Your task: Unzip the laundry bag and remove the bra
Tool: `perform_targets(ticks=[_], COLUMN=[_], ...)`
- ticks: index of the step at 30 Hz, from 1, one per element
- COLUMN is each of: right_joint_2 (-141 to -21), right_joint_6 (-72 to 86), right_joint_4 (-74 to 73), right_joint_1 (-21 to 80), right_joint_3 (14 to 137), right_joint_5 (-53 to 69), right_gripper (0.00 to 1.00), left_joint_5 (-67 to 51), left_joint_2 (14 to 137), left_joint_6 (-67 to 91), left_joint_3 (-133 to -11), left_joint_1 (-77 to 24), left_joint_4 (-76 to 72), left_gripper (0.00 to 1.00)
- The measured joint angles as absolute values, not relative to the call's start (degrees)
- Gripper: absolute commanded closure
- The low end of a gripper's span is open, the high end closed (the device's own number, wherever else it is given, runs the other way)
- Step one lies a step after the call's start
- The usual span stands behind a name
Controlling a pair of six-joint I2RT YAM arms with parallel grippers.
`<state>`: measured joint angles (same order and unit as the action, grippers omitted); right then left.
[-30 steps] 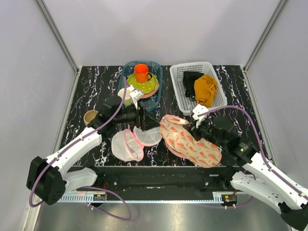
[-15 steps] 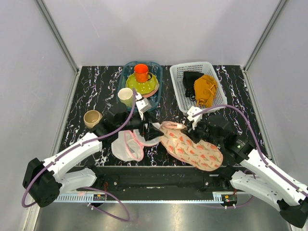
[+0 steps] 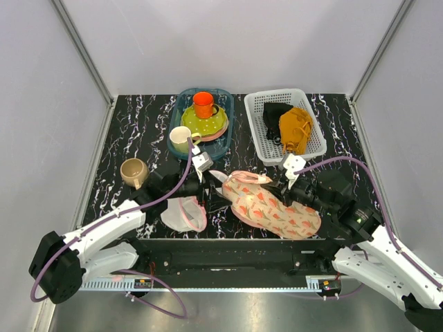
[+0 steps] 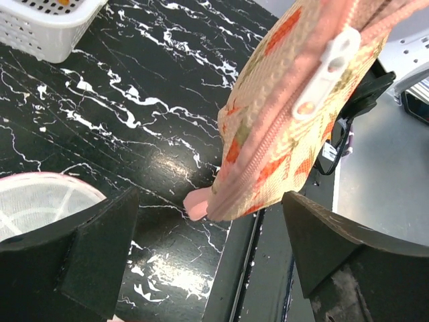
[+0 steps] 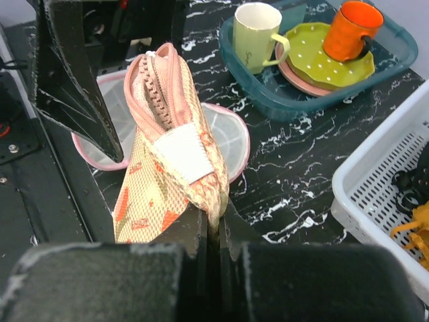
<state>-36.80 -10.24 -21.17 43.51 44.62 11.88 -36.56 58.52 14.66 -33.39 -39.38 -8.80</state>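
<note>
The laundry bag (image 3: 271, 209), peach with a red-green print, hangs in the air over the front centre, held by my right gripper. My right gripper (image 5: 214, 225) is shut on a fold of its fabric beside the white label; from above the gripper (image 3: 275, 182) sits over the bag's far edge. The pink zip runs closed up the left end to a white pull (image 4: 328, 64). My left gripper (image 4: 211, 261) is open wide, and the bag's (image 4: 288, 127) lower tip hangs just ahead of its gap, touching neither finger. From above it (image 3: 220, 194) sits at the bag's left end. The bra is hidden.
A round white mesh pouch (image 3: 181, 213) with a pink rim lies left of the bag. Behind are a teal tray (image 3: 230, 111) with an orange cup, plates and a cream mug (image 3: 181, 140), a beige cup (image 3: 133, 171), and a white basket (image 3: 257, 138) holding black and mustard garments.
My left gripper moved down and toward the front, up to the bag's left end, and opened wider. The right gripper stayed shut on the bag, whose left end shifted a little.
</note>
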Motion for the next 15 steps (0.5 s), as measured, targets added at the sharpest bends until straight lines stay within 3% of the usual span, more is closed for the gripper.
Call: perform_targets(ticks=[7, 9, 11, 12, 13, 15], right_joint_2=[-36.42, -36.25, -35.83, -35.57, -35.35, -34.98], right_joint_6=[-8.69, -8.23, -7.77, -7.51, -7.35, -6.94], right_joint_4=[-17.19, -16.23, -15.22, -14.57, -14.22, -13.15], right_joint_1=[43.51, 43.51, 43.51, 43.51, 43.51, 43.51], right_joint_3=[43.68, 43.16, 42.57, 42.24, 42.0, 41.36], right_joint_5=[15.49, 16.4, 17.06, 17.28, 17.34, 17.21], right_gripper=[1.0, 1.0, 1.0, 1.0, 1.0, 1.0], left_joint_5=[-36.6, -36.86, -37.74, -38.02, -38.37, -39.11], left_joint_2=[58.08, 58.08, 58.11, 58.15, 58.24, 58.35], left_joint_6=[14.55, 14.63, 14.83, 15.05, 14.92, 14.31], left_joint_3=[-33.41, -33.41, -33.56, -33.87, -34.48, -36.07], left_joint_1=[-39.38, -39.38, -39.38, -39.38, -39.38, -39.55], left_joint_4=[-8.99, -9.26, -9.74, -9.34, -8.71, -7.05], left_gripper=[0.12, 0.31, 0.58, 0.95, 1.0, 1.0])
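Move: Just beyond the left hand's open fingers, about 2 cm to its right and otherwise level with it, hangs the laundry bag's near zip end. The mesh pouch's round lid lies on the table some 16 cm below that hand, 5 cm left and 2 cm ahead; the blue tray is about 23 cm ahead and 7 cm left. From the right hand, already pinching the bag, that zip end is about 10 cm left, 2 cm back and 4 cm lower; the white basket stands some 20 cm ahead and 6 cm right. Closing on the zip end, the left fingers go from wide open to nearly shut and pinch the bag's edge just below the white slider; the hand stays put until then, rising some 1.5 cm as they shut. The right hand keeps its pinch, easing left and up with a little back, about 2.5 cm in all, towards the left hand, rolling slightly so its left side rises. ##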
